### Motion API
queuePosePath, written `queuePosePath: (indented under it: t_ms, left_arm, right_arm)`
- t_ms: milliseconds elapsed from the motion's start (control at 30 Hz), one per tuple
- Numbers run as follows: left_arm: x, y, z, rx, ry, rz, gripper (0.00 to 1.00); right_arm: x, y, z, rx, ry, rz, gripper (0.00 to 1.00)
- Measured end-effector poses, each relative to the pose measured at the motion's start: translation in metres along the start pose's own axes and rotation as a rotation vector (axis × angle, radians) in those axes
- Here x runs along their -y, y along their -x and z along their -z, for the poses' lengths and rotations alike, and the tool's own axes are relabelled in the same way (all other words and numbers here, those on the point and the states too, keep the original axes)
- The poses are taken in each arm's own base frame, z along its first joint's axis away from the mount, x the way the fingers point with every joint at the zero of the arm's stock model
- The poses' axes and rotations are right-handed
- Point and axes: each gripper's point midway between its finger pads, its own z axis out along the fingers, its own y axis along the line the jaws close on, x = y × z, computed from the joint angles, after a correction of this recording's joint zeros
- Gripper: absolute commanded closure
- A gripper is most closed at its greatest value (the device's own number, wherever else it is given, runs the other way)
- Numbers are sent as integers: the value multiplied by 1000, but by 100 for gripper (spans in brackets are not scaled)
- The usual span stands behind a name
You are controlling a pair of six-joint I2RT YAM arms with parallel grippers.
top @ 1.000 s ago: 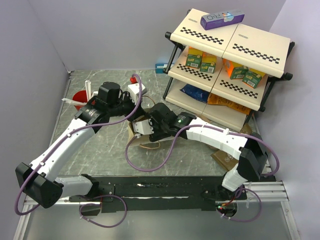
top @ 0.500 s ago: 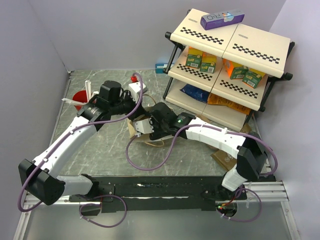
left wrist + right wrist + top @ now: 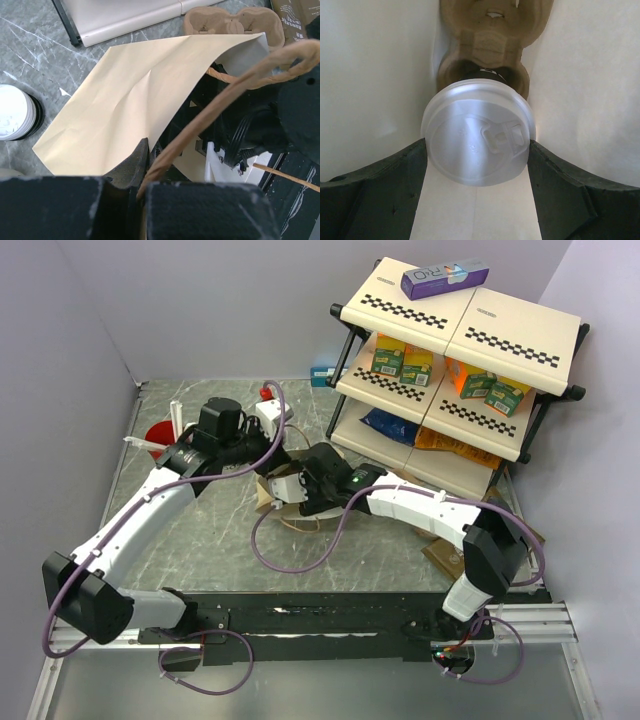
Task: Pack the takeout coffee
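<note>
The takeout coffee [image 3: 477, 145] shows its round white lid and a strip of dark body. It tilts over a hole of a brown pulp cup carrier [image 3: 490, 30] inside the paper bag [image 3: 125, 100]. My right gripper [image 3: 477, 152] reaches into the bag, and its dark fingers [image 3: 405, 175] press both sides of the lid. My left gripper [image 3: 137, 192] is shut on the bag's twisted brown handle [image 3: 225, 95] and holds the mouth open. In the top view the bag [image 3: 290, 508] lies between both arms, hiding the cup and the right fingers.
A second white-lidded dark cup [image 3: 15, 112] stands left of the bag. Another pulp carrier [image 3: 230, 20] lies beyond it. A red cup with white sticks [image 3: 160, 438] stands at the left. The three-tier shelf [image 3: 460, 370] with boxes fills the back right.
Both arms have shifted a little toward the back of the table with the bag. The grips are unchanged.
</note>
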Motion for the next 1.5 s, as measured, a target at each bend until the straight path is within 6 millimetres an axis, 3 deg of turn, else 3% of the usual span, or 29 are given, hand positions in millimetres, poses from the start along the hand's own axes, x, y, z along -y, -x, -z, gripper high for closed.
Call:
queuePosePath:
  t_ms: [367, 433, 467, 533, 667, 867, 1500]
  left_arm:
    - [-1, 3, -3, -5, -21, 10, 96]
    - [-3, 2, -3, -9, -18, 14, 84]
    - [-4, 2, -3, -10, -16, 16, 68]
    - [-4, 2, -3, -14, -20, 22, 54]
    - [-2, 1, 0, -30, -29, 41, 41]
    - [-9, 0, 5, -46, 0, 57, 36]
    - [-17, -8, 0, -75, 18, 75, 39]
  right_arm:
    - [7, -8, -6, -10, -20, -21, 100]
    - [8, -7, -8, -11, -26, -21, 100]
    - [9, -7, -9, -12, -29, -21, 100]
    - [10, -8, -10, -14, -34, -19, 100]
    - [12, -10, -14, -27, -45, -15, 100]
    - [15, -13, -18, -44, -60, -13, 100]
    - [18, -20, -25, -73, -71, 2, 100]
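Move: The bag's floor, where the held cup in its carrier is being taken, lies about 4 cm ahead, 2 cm left and 12 cm below the right hand. That carrier hangs some 8 cm below the right hand, its middle about 3 cm back and 3 cm left; a second lidded cup stands about 13 cm ahead, 1 cm left and 11 cm down. From the left hand, shut on the bag's rim, the floor is about 2 cm right, 1 cm back and 23 cm down. The lidded cup, its carrier beneath it, is pushed deeper into the paper bag: the right hand keeps its wide grip on the lid and goes about 3.5 cm forward, sinking some 1 cm near the bag's floor. Partway through, the left hand opens wide and lets go of the rim, then eases 1 to 1.5 cm left and forward and sinks slightly, staying around the paper. ##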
